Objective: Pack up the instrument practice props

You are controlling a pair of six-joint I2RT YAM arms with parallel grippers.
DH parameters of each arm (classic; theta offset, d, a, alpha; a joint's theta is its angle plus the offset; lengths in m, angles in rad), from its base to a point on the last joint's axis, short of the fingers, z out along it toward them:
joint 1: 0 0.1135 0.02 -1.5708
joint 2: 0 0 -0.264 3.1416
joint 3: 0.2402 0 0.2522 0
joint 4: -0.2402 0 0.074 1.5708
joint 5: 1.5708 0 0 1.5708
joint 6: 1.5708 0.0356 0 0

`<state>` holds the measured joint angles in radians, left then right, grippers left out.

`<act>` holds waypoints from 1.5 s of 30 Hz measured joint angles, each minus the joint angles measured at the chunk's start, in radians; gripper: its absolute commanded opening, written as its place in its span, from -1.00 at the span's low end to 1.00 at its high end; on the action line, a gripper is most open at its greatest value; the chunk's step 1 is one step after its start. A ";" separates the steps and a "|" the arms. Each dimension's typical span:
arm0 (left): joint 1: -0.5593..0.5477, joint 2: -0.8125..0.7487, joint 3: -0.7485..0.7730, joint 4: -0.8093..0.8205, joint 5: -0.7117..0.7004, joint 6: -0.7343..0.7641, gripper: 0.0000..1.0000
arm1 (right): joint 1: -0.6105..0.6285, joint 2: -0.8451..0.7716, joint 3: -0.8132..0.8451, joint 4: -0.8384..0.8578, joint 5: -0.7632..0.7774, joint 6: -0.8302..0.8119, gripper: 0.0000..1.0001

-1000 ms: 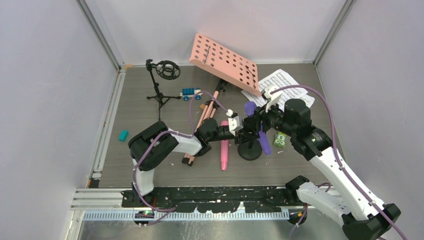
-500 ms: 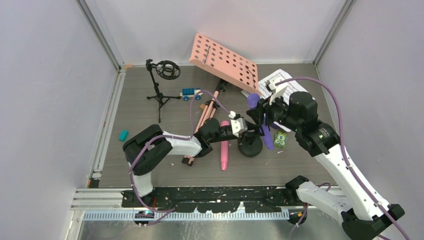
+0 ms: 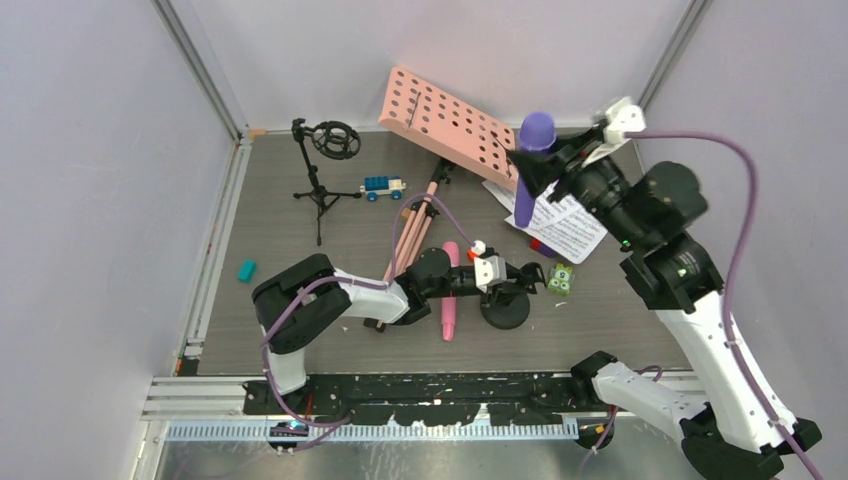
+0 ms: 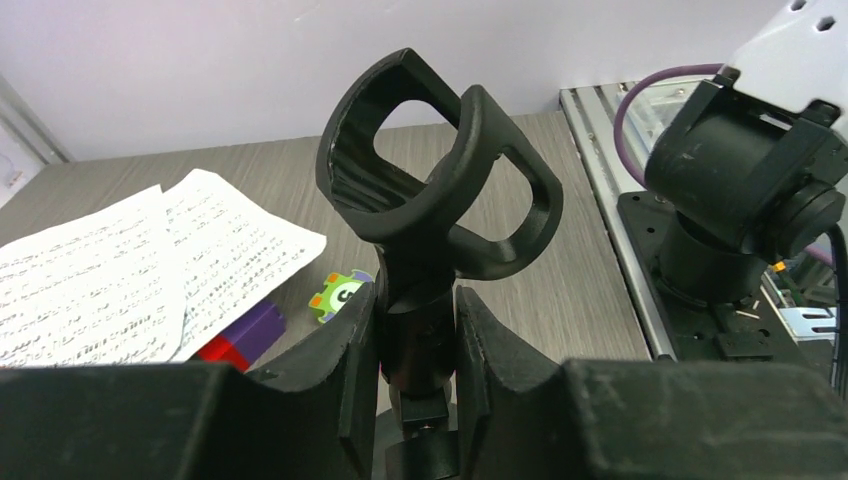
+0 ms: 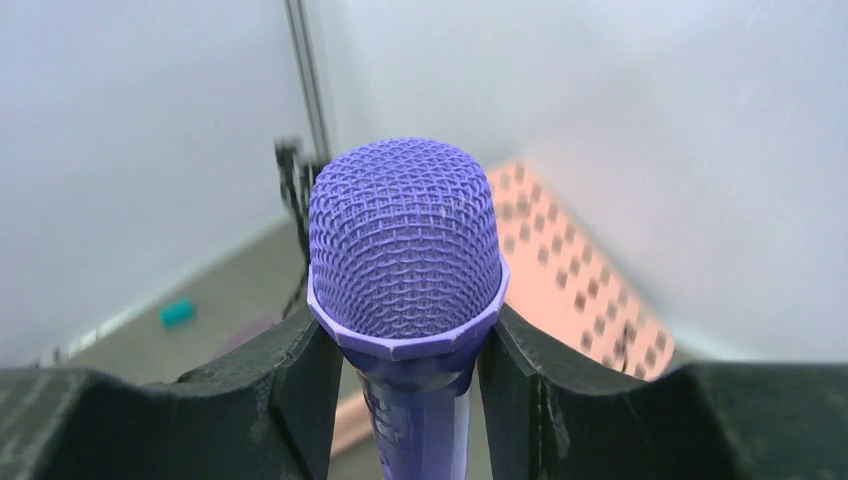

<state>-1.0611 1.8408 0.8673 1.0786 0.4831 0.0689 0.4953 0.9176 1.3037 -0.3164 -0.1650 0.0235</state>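
Observation:
My right gripper (image 3: 535, 165) is raised near the back wall, shut on the purple microphone (image 3: 537, 130), which hangs head up; the right wrist view shows its mesh head (image 5: 405, 240) just above the fingers (image 5: 290, 380). On the table my left gripper (image 3: 520, 279) is shut on the stem of a black mic mount (image 4: 440, 180), whose round base (image 3: 505, 311) rests on the table and whose clip is empty. The pink microphone (image 3: 449, 300) lies flat beside it. At the back stand the pink music rack (image 3: 450, 125) and a second mount on a tripod (image 3: 325, 165). Sheet-music pages (image 3: 565, 215) lie at the right.
A blue toy car (image 3: 382, 186) sits by the rack's folded legs (image 3: 415, 225). A teal block (image 3: 246, 270) lies at the left and a green block (image 3: 560, 280) near the round base. A purple and red block (image 4: 245, 335) pokes out from under the pages.
The right gripper has lifted the purple microphone out of the mount's clip and carried it up toward the back right. The left gripper has kept its hold on the mount.

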 measured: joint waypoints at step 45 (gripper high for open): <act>0.093 0.294 0.294 -0.016 0.007 -0.110 0.99 | 0.000 -0.491 -0.022 -0.367 0.441 0.113 -0.99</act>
<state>-0.9680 2.1353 1.1614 1.0626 0.4904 -0.0414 0.4953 0.4263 1.2819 -0.6834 0.2764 0.1368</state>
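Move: The left hand is shut on the mic stand's stem; the clear spot for the stand lies about 8 cm ahead, 5 cm to the right and some 17 cm below. From that hand, the green block is 9 cm ahead and 12 cm right, and the pink mic 5 cm ahead and 12 cm left. The right hand holds the purple mic high; clear table lies about 12 cm back, 14 cm right and 43 cm below, the green block 10 cm right and nearly level fore-and-aft, the stand 8 cm back and 2 cm left. The right hand keeps its grip on the purple mic, lifting it about 11 cm farther, then swinging it to the right and back away from the stand, sinking again to its starting height and turning clockwise some 25 degrees. After a short pause the left hand shifts the stand level at table height, forward and somewhat right towards the green block, then opens wide around the stem and begins to sink. ##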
